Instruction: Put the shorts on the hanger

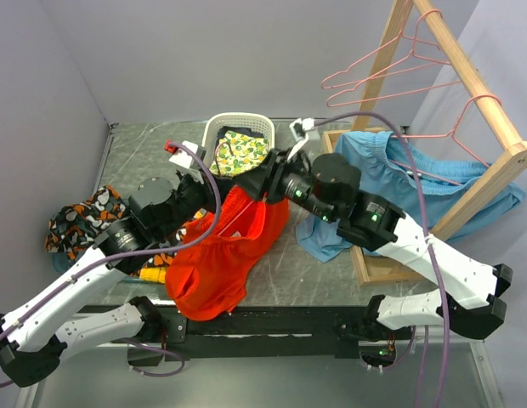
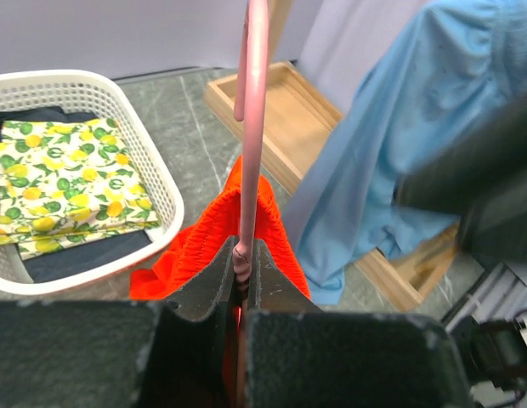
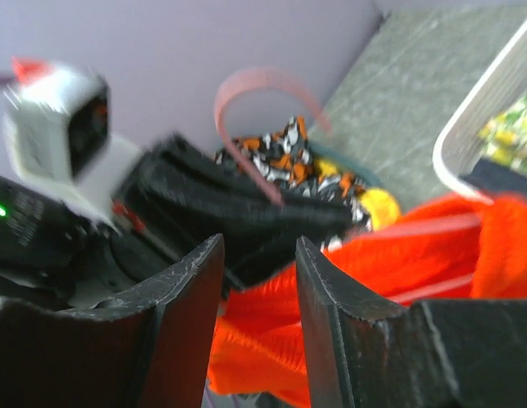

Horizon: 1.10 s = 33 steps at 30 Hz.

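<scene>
The red-orange shorts (image 1: 219, 259) hang bunched between the two arms, with their gathered waistband (image 2: 276, 223) up around a pink hanger (image 2: 252, 110). My left gripper (image 2: 244, 247) is shut on the hanger's neck just below the hook, which rises straight up in the left wrist view. My right gripper (image 3: 259, 242) reaches in from the right (image 1: 253, 183). Its jaws are open and the orange fabric (image 3: 416, 246) shows in the gap just beyond the tips, not pinched. The hanger's hook (image 3: 255, 83) appears blurred above the left gripper's black body (image 3: 238, 221).
A white basket (image 1: 211, 134) holding lemon-print cloth stands at the back. Light blue shorts (image 1: 399, 166) hang on the wooden rack (image 1: 476, 76) at right, where two more pink hangers (image 1: 391, 64) hang. An orange-black-white patterned cloth (image 1: 81, 221) lies at the left.
</scene>
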Each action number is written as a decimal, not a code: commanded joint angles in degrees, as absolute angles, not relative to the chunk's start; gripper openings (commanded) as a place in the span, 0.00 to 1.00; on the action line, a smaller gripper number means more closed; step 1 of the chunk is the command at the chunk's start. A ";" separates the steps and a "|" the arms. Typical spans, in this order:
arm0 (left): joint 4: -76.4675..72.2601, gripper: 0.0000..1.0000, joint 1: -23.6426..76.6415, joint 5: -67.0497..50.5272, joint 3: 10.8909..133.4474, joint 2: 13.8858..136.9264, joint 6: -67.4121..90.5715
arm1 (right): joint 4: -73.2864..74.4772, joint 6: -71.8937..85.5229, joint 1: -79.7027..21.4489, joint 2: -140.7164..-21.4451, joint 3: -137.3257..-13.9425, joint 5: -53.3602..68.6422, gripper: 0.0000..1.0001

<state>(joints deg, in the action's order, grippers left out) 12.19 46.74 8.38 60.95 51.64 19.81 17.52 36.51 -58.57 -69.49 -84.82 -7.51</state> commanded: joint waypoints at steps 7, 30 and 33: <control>3.96 0.01 46.76 18.19 68.99 55.54 22.76 | 10.21 43.32 -71.71 -61.53 -72.08 -15.12 0.51; -1.40 0.01 56.07 31.64 80.95 67.94 17.75 | -3.52 42.18 -74.53 -69.26 -69.44 -19.34 0.81; -3.16 0.01 56.69 32.60 80.77 68.73 17.84 | -5.09 44.11 -73.30 -68.91 -67.68 -16.02 0.73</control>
<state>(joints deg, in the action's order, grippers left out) 5.91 55.70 28.58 77.19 68.66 18.50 1.56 42.41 -74.61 -69.38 -69.69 -18.81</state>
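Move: Back from the right hand about 9 cm, 10 cm to its left and some 13 cm below lies the near end of the red shorts' waistband. From the left hand, this same waistband end is roughly 10 cm back, 6 cm left and 8 cm down. The hanger neck in the left fingers is about 2 cm ahead of the right hand, 4 cm left and 5 cm below; the white basket stands some 24 cm ahead, 3 cm left and 40 cm below it. Dropping back and down about 9 cm and 6 cm from beside the hanger neck, the right hand then eases left and slightly forward to the waistband's near end, its half-open fingers spreading wide around it. The left hand keeps its pinch on the hanger neck and carries it forward and up about 6 cm, then to the right, turning some 10 degrees counter-clockwise. ##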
